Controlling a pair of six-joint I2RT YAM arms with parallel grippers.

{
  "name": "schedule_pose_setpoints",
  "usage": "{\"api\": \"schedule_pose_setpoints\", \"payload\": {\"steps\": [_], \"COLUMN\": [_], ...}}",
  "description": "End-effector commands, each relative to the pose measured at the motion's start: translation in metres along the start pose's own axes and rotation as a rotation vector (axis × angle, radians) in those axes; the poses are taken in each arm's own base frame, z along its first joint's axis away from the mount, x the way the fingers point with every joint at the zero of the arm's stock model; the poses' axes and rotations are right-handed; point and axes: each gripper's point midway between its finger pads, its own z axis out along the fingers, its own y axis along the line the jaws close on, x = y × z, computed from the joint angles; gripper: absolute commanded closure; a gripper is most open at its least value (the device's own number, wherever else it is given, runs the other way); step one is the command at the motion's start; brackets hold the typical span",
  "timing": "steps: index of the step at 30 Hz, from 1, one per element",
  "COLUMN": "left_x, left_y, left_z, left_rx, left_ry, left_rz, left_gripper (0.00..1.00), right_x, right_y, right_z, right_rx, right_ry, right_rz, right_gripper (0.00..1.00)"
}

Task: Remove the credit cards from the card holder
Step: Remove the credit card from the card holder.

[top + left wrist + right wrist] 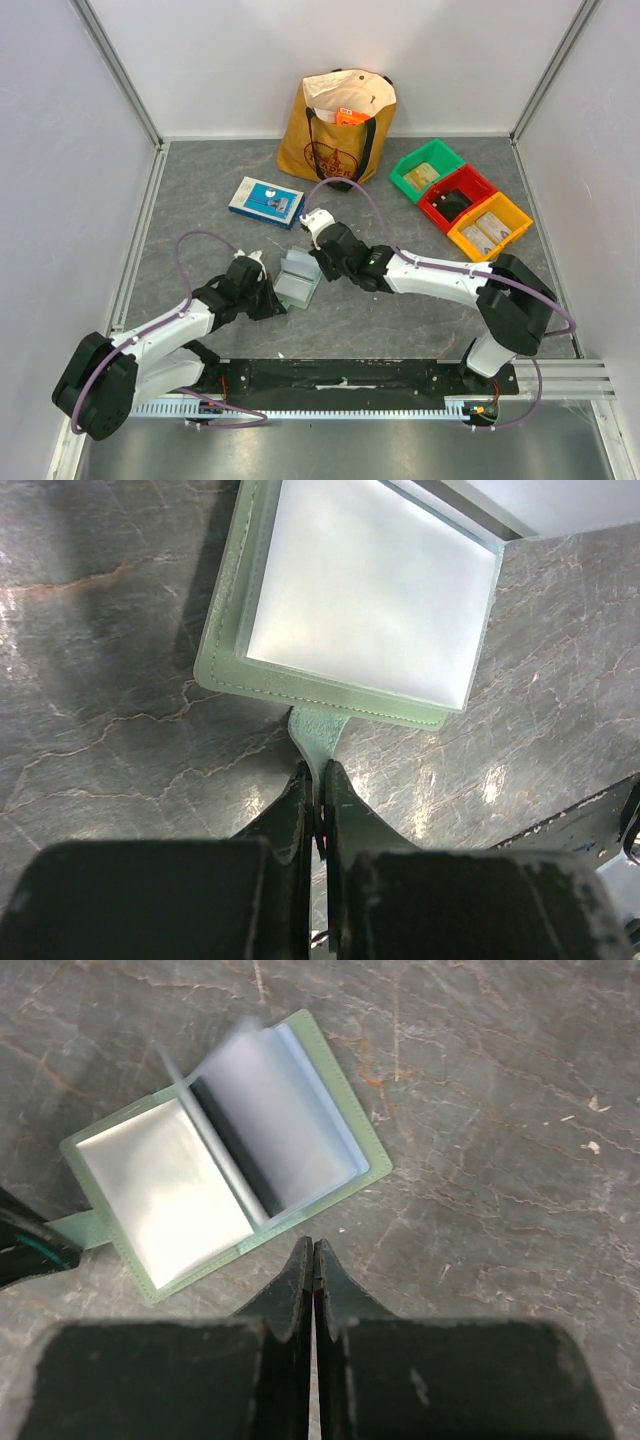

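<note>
The pale green card holder (297,278) lies open like a booklet on the grey table between both arms. My left gripper (318,775) is shut on the holder's green strap tab (318,730), at the edge of the card holder (225,630). In the right wrist view the clear inner leaves (275,1110) of the card holder (160,1175) stand up, blurred. Under them shows a black strip (228,1140) that looks like one of the credit cards. My right gripper (313,1245) is shut with nothing in it, just off the holder's near edge.
A blue-and-white flat box (266,201) lies behind the holder. A brown tote bag (337,125) stands at the back wall. Green (427,170), red (457,196) and yellow (490,226) bins sit at the back right.
</note>
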Motion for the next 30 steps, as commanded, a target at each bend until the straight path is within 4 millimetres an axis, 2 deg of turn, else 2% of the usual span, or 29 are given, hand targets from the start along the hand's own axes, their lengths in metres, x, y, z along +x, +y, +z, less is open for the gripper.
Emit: {"api": "schedule_pose_setpoints", "payload": {"steps": [1,7,10,16,21,23,27,30], "left_x": [0.004,0.01,0.014,0.012,0.005,0.004,-0.004,-0.022], "left_y": [-0.005,-0.008,-0.006,0.001,0.008,0.012,0.017,0.029], "left_z": [-0.002,-0.003,-0.002,-0.004,-0.007,-0.007,-0.007,-0.01], "left_rx": [0.027,0.035,0.027,-0.013,-0.066,-0.084,-0.129,-0.223], "left_ry": [0.015,0.04,0.047,0.033,-0.002,-0.011,-0.045,-0.122], "left_rz": [0.03,0.049,0.049,0.042,0.03,0.021,0.003,-0.009], "left_gripper": [0.98,0.98,0.98,0.98,0.98,0.98,0.94,0.89], "right_x": [-0.013,-0.002,-0.002,-0.007,-0.015,-0.015,0.002,0.017], "right_y": [0.023,0.026,0.025,0.015,0.006,0.012,0.01,0.011], "right_z": [-0.013,-0.003,0.002,0.021,0.046,0.054,0.068,0.059], "right_rx": [-0.137,-0.138,-0.136,-0.137,-0.165,-0.219,-0.227,-0.238], "right_ry": [-0.003,0.032,0.019,0.021,0.017,0.027,0.078,0.11], "right_rz": [0.016,0.008,-0.002,-0.004,-0.016,-0.026,-0.014,0.028], "right_gripper": [1.0,0.99,0.85,0.71,0.71,0.7,0.7,0.71]}}
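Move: From the empty right gripper, the card holder's far leaf lies about 4 cm ahead, 6 cm to the left and 8 cm below. The near leaf is some 2 cm back and 8 cm left of the gripper at that same depth, with raised pages between the leaves. The blue-and-white box sits about 20 cm ahead, 14 cm left. From the left gripper, already pinching the strap, the far leaf is about 10 cm ahead and 5 cm right, barely lower. Ease the right gripper back about 2 cm, then swoop it down and some 5 cm forward, drifting left, until the fingertips are close over the far leaf; open the fingers roughly a third and tip them about 10 degrees steeper. Keep the left gripper's pinch on the strap, drawing it a centimetre back and right, then shifting it about 2 cm left. ##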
